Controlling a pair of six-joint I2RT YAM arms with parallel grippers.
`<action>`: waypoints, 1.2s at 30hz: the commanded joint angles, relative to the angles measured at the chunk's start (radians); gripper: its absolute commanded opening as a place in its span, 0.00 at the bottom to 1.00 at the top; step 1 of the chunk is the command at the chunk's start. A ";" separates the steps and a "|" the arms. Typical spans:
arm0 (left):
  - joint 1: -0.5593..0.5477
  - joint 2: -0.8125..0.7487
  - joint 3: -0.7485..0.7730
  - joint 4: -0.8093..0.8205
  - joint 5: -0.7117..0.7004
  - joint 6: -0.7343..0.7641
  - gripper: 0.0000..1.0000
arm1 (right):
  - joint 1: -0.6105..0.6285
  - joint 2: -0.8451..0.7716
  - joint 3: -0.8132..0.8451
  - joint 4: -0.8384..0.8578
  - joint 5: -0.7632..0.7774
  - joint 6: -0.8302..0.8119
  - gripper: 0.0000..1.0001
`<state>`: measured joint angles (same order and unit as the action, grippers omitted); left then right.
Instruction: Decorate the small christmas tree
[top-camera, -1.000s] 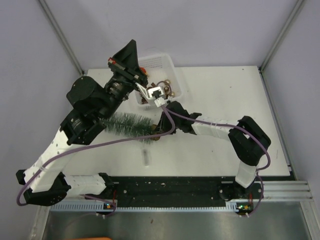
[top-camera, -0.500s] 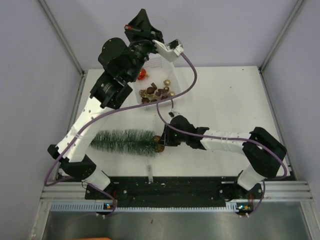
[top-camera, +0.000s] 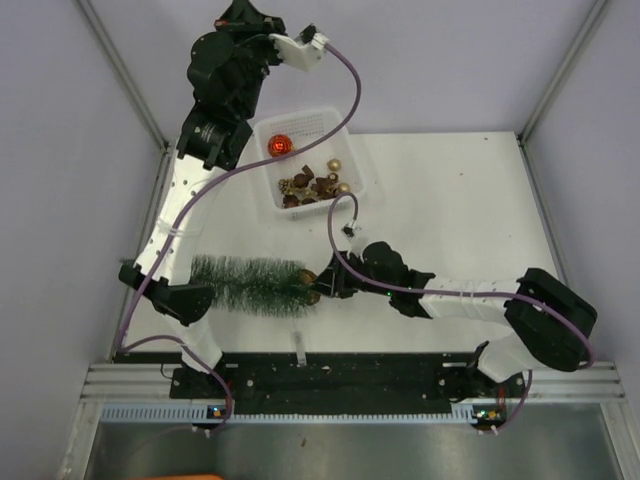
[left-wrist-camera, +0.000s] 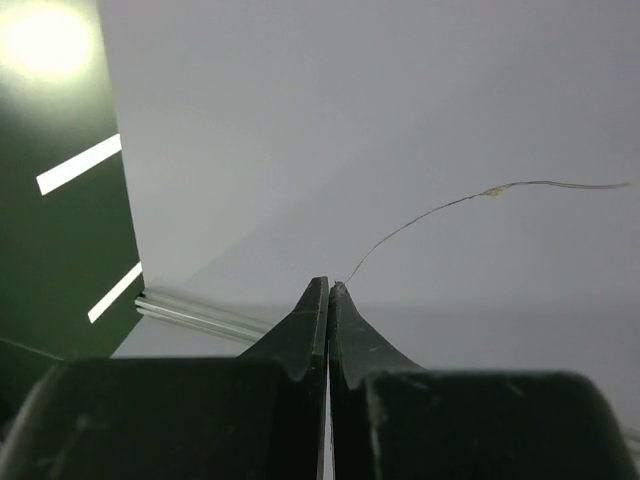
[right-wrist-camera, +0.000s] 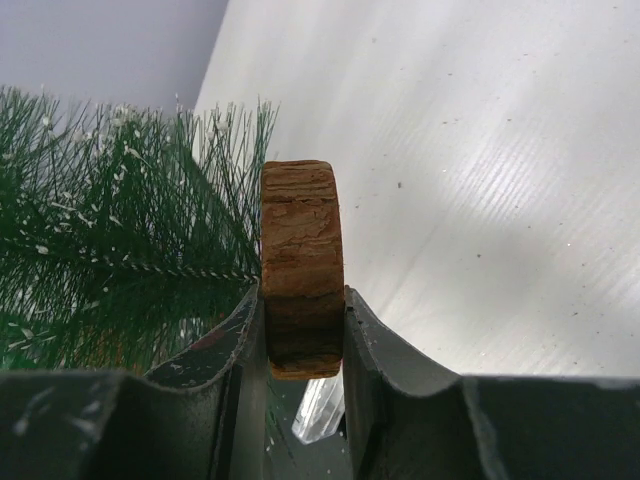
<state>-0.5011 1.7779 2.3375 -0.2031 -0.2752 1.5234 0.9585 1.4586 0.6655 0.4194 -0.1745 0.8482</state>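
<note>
The small christmas tree (top-camera: 248, 283) is held on its side above the white table, tip to the left. Its green frosted bristles (right-wrist-camera: 110, 240) fill the left of the right wrist view. My right gripper (top-camera: 325, 286) is shut on the tree's brown wooden disc base (right-wrist-camera: 302, 255), one finger (right-wrist-camera: 375, 340) on each flat face. My left gripper (top-camera: 238, 14) is raised high by the back wall, far above the tree. Its jaws (left-wrist-camera: 328, 290) are shut, and a thin wire (left-wrist-camera: 430, 208) comes out of the tips.
A white basket (top-camera: 322, 122) at the back of the table holds a red bauble (top-camera: 280, 146), gold baubles (top-camera: 334, 165) and brown bits. A small clear piece (top-camera: 297, 346) lies near the front edge. Walls close in left, right and back.
My left arm has swung back from over the basket to the back wall. The tree, held by my right gripper, has shifted towards the front left. The red bauble now shows uncovered.
</note>
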 joint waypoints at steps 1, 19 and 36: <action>0.067 0.012 0.046 -0.064 0.069 -0.011 0.00 | -0.058 -0.087 -0.061 0.234 -0.150 0.008 0.00; 0.205 -0.054 0.032 -0.213 0.269 -0.147 0.00 | -0.277 -0.497 -0.310 -0.017 -0.471 -0.110 0.00; 0.200 -0.018 0.140 -0.062 0.303 -0.420 0.00 | -0.248 -0.403 -0.403 0.001 -0.447 -0.127 0.00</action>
<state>-0.3027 1.7760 2.4462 -0.3794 0.0147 1.1625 0.7002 1.0653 0.2855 0.3183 -0.5732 0.7250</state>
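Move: Stretching off to the left from the right fingers, the christmas tree is already gripped by its wooden foot, its middle about 19 cm left of that hand, 2 cm ahead and some 5 cm higher. From that hand the white box lies roughly 15 cm back, 5 cm left and 11 cm down, the ornament basket 28 cm ahead, 4 cm left and 11 cm down. High above, the left hand has the tree's middle about 25 cm back, 7 cm to its left and 45 cm below. Swinging the tree to the right by about 11 cm and back some 5 cm, the right hand keeps its grip on the wooden foot, rising a little before sinking again and turning roughly 10 degrees counter-clockwise. The shut left fingers keep hold of the thin wire high up, dipping forward and left about 5 cm, then easing back and up while the wrist rolls left side down. ##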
